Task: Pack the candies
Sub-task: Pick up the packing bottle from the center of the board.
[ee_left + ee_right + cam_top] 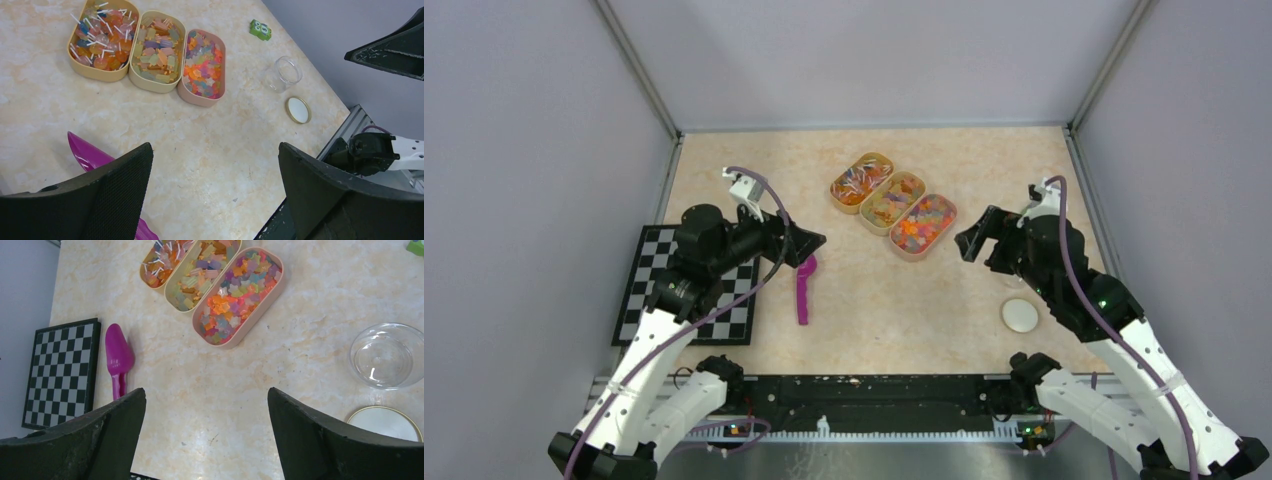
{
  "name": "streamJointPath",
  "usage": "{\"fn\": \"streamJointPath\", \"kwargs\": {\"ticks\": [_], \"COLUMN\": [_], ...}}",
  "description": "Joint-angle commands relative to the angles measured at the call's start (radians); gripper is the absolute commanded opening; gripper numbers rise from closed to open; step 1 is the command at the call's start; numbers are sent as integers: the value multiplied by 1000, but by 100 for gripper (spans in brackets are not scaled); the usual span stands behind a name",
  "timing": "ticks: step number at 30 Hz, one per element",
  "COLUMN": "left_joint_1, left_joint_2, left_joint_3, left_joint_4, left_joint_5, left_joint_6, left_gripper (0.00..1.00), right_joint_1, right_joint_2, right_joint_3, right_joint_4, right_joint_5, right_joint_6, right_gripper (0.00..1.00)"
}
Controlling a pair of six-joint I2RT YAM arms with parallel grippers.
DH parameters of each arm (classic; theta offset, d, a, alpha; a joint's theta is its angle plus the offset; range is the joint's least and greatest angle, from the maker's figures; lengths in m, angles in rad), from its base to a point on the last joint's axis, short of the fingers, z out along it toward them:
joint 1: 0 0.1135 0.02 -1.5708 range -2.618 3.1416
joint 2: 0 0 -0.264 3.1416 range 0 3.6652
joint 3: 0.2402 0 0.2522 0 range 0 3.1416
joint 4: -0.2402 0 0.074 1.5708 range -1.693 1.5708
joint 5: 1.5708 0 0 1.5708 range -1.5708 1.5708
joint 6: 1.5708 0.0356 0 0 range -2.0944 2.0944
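Note:
The candies fill three oval trays set side by side at the table's middle back: lollipops (861,180), pastel blocks (892,200) and small multicoloured sweets (922,224). From the left wrist the sweets (202,67) lie far ahead; the right wrist view has them (237,295) ahead too. My left gripper (809,243) (215,147) hovers open above bare table, just beyond a purple scoop (804,290) (87,155). To the right of the trays my right gripper (972,235) (206,390) is open, holding nothing.
A clear glass jar (387,355) (283,74) stands at the right, its gold-rimmed white lid (1020,315) (385,421) lying nearer the front. A checkerboard mat (686,290) covers the left edge. A small green block (260,29) sits at the far right back.

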Motion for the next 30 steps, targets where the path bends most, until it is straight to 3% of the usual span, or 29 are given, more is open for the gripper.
{"fn": "streamJointPath", "kwargs": {"ticks": [1,10,16,19,24,27,30], "left_joint_1": [4,4,4,5,5,4,4], "left_joint_2": [-10,-32,-31,-31,-47,-71,-81], "left_joint_3": [-6,-64,-122,-137,-128,-139,-144], "left_joint_4": [42,86,114,128,98,91,88], "left_joint_5": [2,-19,-32,-35,-59,-83,-119], "left_joint_6": [12,21,40,39,59,64,52], "left_gripper": [99,99,99,99,99,99,99], "right_joint_1": [-7,-7,-7,-7,-33,-158,-324], "right_joint_2": [-12,-88,-109,-46,126,196,252], "right_joint_3": [-2,-59,-87,-71,16,27,-14], "right_joint_4": [45,105,93,23,-229,-227,-134], "right_joint_5": [23,105,250,386,583,504,297], "right_joint_6": [10,43,86,158,415,437,364], "right_gripper": [90,90,82,75,60,54,48]}}
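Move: The packing bottle, a clear open jar standing on the table, lies about 15 cm to the right hand's right, some 3 cm ahead and about 22 cm below. Its lid is roughly 9 cm nearer the base than the bottle. The pink candy tray lies about 13 cm ahead and 4 cm left of the hand, the green block about 12 cm beyond the bottle. From the left hand the bottle is about 42 cm right and 2 cm ahead, 25 cm lower. Heading for the packing bottle, the right hand starts slowly, then swings about 10 cm to the right and sinks some 7 cm, easing slightly forward. The wrist turns about 40 degrees clockwise and tips down a little, while the fingers close from nearly wide to about half open, touching nothing. The left hand, empty and wide open, lowers about 4 cm. ##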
